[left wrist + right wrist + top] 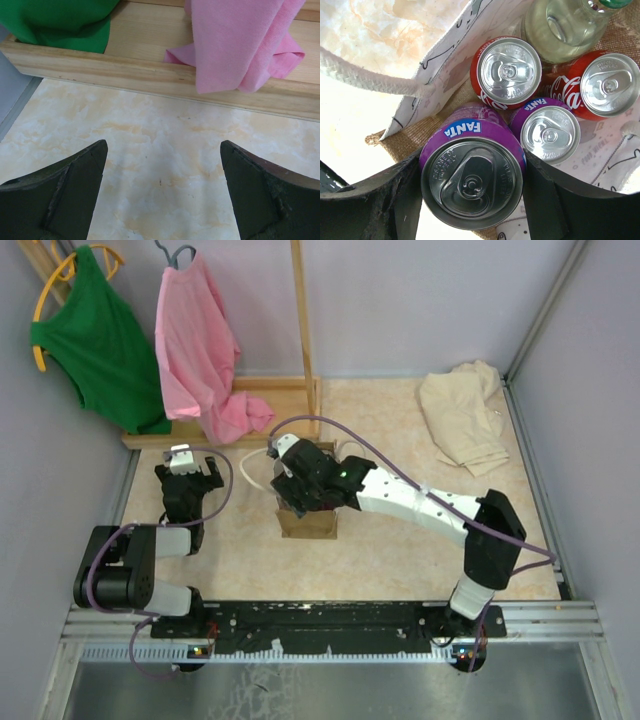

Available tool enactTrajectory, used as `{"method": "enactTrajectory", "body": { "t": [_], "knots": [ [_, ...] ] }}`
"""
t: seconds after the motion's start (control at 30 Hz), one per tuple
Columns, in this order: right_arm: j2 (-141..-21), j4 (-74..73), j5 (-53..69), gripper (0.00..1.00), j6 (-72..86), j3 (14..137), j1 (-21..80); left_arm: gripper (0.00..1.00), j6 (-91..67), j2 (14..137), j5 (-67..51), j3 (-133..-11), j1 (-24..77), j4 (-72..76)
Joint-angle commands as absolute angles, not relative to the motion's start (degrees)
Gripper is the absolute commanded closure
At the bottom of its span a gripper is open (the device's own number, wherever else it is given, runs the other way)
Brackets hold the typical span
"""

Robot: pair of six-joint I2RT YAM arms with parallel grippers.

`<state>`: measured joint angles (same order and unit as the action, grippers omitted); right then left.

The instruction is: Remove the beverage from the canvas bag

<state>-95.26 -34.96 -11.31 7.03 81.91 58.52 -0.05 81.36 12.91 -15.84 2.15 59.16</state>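
The tan canvas bag [308, 523] stands mid-table, its white lining [450, 55] and a rope handle [365, 77] showing in the right wrist view. My right gripper [300, 485] reaches into it from above. That gripper [472, 187] is shut on a purple Fanta can [470, 172], a finger on each side, and the can's top sits closer to the camera than the others. Also in the bag are a second purple Fanta can [550, 132], two red Coca-Cola cans [509, 70] [607, 82] and a clear bottle [560, 25]. My left gripper [190, 468] [163, 145] hangs open over bare table.
A wooden rack base [250, 405] runs along the back left, with a pink cloth [200, 350] and a green cloth [95, 330] hanging over it. A cream cloth [465, 415] lies crumpled at the back right. Walls close in both sides.
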Motion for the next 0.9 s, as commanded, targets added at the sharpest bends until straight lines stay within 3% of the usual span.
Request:
{"method": "enactTrajectory", "body": {
  "t": [0.0,0.43,0.7,0.87],
  "knots": [
    [-89.3,-31.9,-17.1,1.0,3.8,88.3,58.8,0.0,-0.4,80.4,13.3,-15.8,2.3,60.6],
    [-83.8,-29.3,-32.7,1.0,-3.0,94.7,55.5,0.0,-0.4,81.0,13.4,-16.5,2.3,59.8],
    [-77.8,-23.2,-36.4,1.0,-4.6,91.8,44.7,0.0,-0.3,81.0,13.3,-16.4,2.3,59.8],
    [-77.3,-22.0,-30.8,1.0,-1.2,88.6,32.9,0.0,-0.3,81.0,13.1,-16.4,2.2,59.9]
  ]
}}
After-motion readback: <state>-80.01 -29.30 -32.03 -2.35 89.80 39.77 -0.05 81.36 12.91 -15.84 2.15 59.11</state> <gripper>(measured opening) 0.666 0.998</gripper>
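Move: The purple Fanta can is already in the right fingers, above the front of the canvas bag, whose middle is about 7 cm ahead, 2 cm right and 10 cm down. The front-left red can stands about 6 cm ahead and 2 cm left, the other purple can 5 cm ahead and 4 cm right. Bare table lies roughly 17 cm ahead, 28 cm right and 16 cm down; from the left hand, some 4 cm ahead and 57 cm right. Keep the right gripper's hold on the purple Fanta can and draw it straight up clear of the bag first, then swing it, still climbing and speeding up, right and forward towards the open table: about 20 cm up, 17 right and 12 forward in all. On the way, tip the fingers up from their steep downward slant and turn them clockwise, some 30 degrees each. ##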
